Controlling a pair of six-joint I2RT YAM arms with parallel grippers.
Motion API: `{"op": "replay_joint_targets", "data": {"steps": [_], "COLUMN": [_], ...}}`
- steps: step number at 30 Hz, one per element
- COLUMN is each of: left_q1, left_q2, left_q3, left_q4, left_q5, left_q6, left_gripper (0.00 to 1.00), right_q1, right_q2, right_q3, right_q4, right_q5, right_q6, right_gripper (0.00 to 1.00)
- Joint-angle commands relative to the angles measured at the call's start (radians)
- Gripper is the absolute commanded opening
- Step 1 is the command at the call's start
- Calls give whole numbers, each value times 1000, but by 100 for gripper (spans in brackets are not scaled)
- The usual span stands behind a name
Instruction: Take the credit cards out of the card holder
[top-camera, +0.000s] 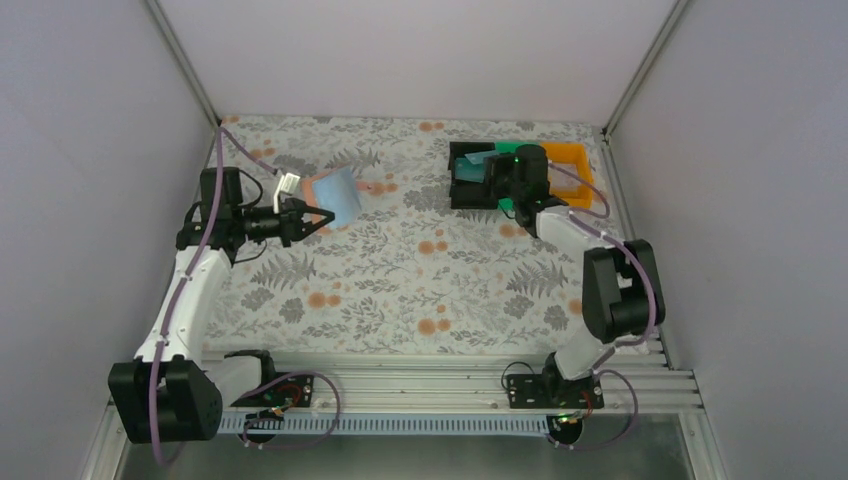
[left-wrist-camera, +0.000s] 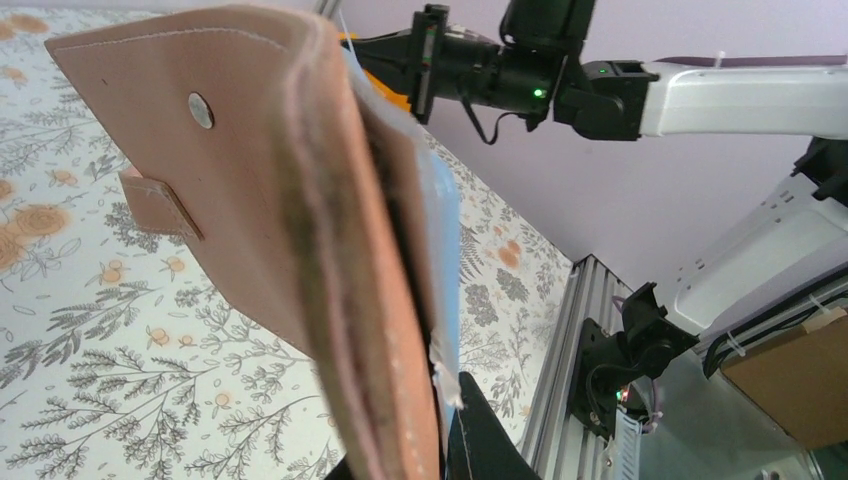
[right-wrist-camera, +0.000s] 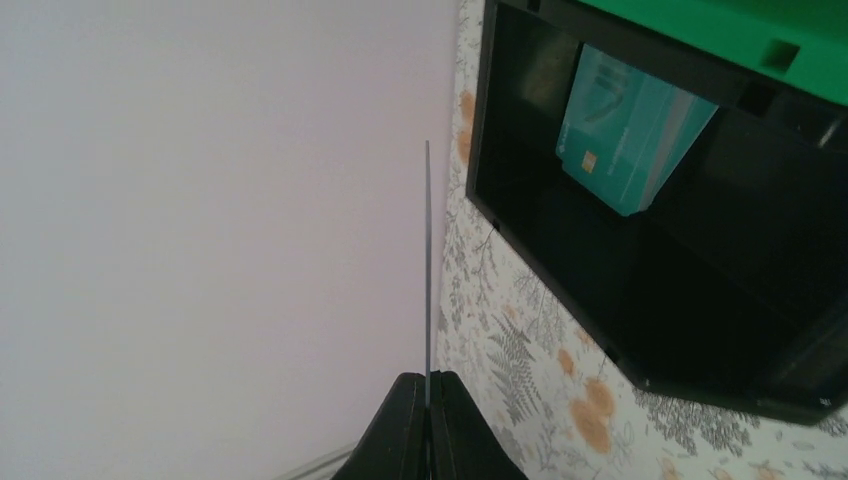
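Observation:
My left gripper (top-camera: 305, 218) is shut on the card holder (top-camera: 335, 197) and holds it above the table at the back left, its light blue inside facing up. In the left wrist view the card holder (left-wrist-camera: 290, 200) fills the middle, salmon-tan outside with a snap, pinched at the left gripper (left-wrist-camera: 440, 445). My right gripper (top-camera: 497, 172) hovers over the black bin (top-camera: 465, 195). In its wrist view the right gripper (right-wrist-camera: 428, 385) is shut on a thin credit card (right-wrist-camera: 428, 260), seen edge-on. A teal credit card (right-wrist-camera: 630, 130) leans inside the black bin (right-wrist-camera: 540, 260).
A green bin (top-camera: 510, 205) and an orange bin (top-camera: 572, 160) stand beside the black one at the back right. The green bin (right-wrist-camera: 720, 25) borders the black one in the right wrist view. Grey walls close in the table on three sides.

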Motion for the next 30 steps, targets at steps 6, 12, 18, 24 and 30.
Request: {"op": "replay_joint_targets", "data": {"steps": [6, 12, 18, 24, 30], "left_q1": [8, 8, 8, 8, 8], "left_q2": [10, 14, 33, 24, 38], "left_q3": [53, 50, 57, 53, 56], "left_q4": [-15, -26, -22, -19, -26], "left_q5": [15, 20, 30, 31, 42], "left_q6": [33, 53, 45, 41, 51], "left_gripper": [2, 2, 2, 2, 2], "right_q1": [26, 29, 42, 62, 64], "right_q2": [210, 322, 337, 376, 420], "right_q3": [184, 317, 335, 387, 440], "right_q4": [-51, -120, -150, -213, -244], "right_q5": [126, 137, 188, 196, 233], "right_q6": [65, 51, 110, 137, 125], "right_gripper": [4, 4, 4, 4, 4]}}
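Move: The right hand holds a teal card, pinched edge-on. The black box it is heading for has its middle about 5 cm ahead, 2 cm to the left and some 16 cm below. The teal cards already in that box lie roughly 6 cm ahead and 3 cm left, some 18 cm down. The green box stands about 5 cm ahead and 9 cm to the right. From the left hand, the black box is about 25 cm ahead, 31 cm to the right and 24 cm lower. Forward about 7 cm and down about 6 cm, drifting a little left, the right hand brings its card in over the black box. Most of the forward reach comes early; the wrist tips some 10 degrees further downward and swings slightly clockwise. The fingers stay shut on the card. ##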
